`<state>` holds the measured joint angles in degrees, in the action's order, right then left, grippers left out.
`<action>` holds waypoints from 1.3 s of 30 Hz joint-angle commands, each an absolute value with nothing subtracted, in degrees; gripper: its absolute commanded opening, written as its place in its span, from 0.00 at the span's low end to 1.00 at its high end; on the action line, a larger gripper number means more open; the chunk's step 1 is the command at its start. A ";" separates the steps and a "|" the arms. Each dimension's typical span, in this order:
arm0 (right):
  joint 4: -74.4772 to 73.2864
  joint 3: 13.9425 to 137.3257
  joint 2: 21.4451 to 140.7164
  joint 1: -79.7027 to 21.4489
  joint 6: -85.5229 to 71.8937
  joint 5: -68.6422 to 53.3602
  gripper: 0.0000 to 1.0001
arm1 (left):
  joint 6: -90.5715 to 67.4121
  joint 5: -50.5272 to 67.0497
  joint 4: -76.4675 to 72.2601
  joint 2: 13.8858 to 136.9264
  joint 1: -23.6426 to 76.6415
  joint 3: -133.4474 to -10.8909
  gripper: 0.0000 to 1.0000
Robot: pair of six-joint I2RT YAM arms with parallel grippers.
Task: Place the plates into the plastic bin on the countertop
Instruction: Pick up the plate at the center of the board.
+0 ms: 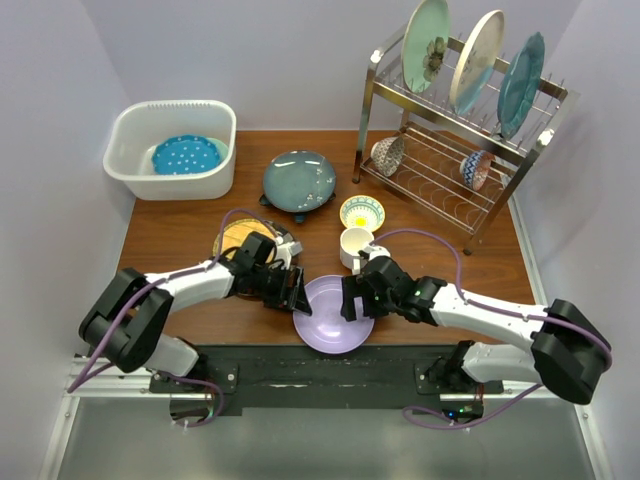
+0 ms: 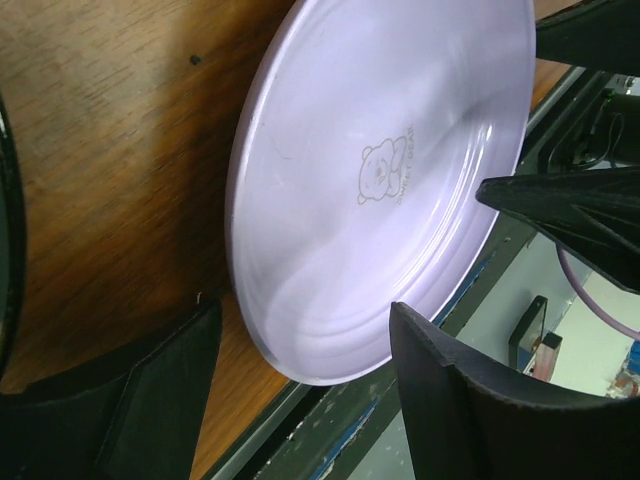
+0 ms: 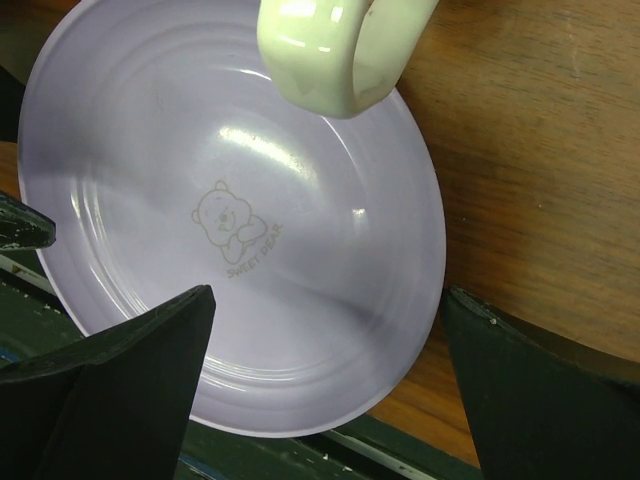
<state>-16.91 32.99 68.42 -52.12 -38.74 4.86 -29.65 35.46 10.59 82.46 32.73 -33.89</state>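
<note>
A lilac plate [image 1: 333,322] with a bear print lies on the countertop [image 1: 180,235] at its near edge, its rim hanging over the front. My left gripper [image 1: 297,298] is open at the plate's left side, and the rim of the lilac plate [image 2: 380,150] sits between its fingers [image 2: 150,400] without touching them. My right gripper [image 1: 351,300] is open wide at the right side, straddling the near rim of the plate [image 3: 230,150]. The plastic bin [image 1: 125,165] at the back left holds a blue dotted plate [image 1: 187,155].
A dark teal plate [image 1: 299,180] sits mid-table, and a black-rimmed yellow plate [image 1: 240,238] lies partly under my left arm. A white mug [image 1: 355,247] and a small bowl [image 1: 361,212] stand just behind the right gripper. The wire rack [image 1: 450,150] at back right holds three upright plates and two bowls.
</note>
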 commanded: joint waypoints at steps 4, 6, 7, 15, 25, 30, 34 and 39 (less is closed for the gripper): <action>-13.71 32.34 68.99 -52.29 -39.81 3.60 0.98 | -33.04 37.71 4.49 83.23 33.13 -32.26 0.70; -13.54 32.26 69.08 -52.21 -39.90 3.52 0.99 | -33.92 37.97 2.90 83.41 33.13 -31.91 0.69; -13.54 32.26 69.00 -52.21 -39.82 3.52 0.99 | -34.36 38.32 2.20 83.41 33.13 -31.38 0.69; -12.83 31.99 69.08 -52.21 -40.08 2.90 0.99 | -35.59 38.93 -1.04 84.37 33.13 -30.94 0.55; -12.48 31.64 68.82 -52.29 -40.25 2.99 0.99 | -35.68 39.38 -1.50 85.34 33.13 -30.94 0.00; -12.48 31.73 68.64 -52.29 -39.99 2.99 0.99 | -34.55 37.54 -0.18 85.34 33.13 -31.90 0.00; -12.48 31.82 68.64 -52.21 -39.99 2.90 0.99 | -32.00 34.82 5.44 84.82 33.13 -33.92 0.00; -12.39 31.82 68.47 -52.21 -39.90 3.07 0.99 | -29.18 29.81 12.47 84.02 33.13 -37.96 0.00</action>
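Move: The lavender plate's middle lies about 7 cm to the left hand's right, 2 cm back and some 3 cm below, so its left rim is right by the open fingers. The mug stands roughly 11 cm ahead and 11 cm to the right of this hand; the pie on its dark plate is about 9 cm ahead and 9 cm left. From the right hand the plate's middle is about 5 cm left, 1 cm back and 4 cm below. Easing just under 1 cm to the right, the left hand brings its open fingers over the plate's left rim, then sinks as it shuts them fully and pinches the rim between the tips. With the rim held, it creeps a further half centimetre down and back left about 1 cm, ending some 1.5 cm lower than it began. ##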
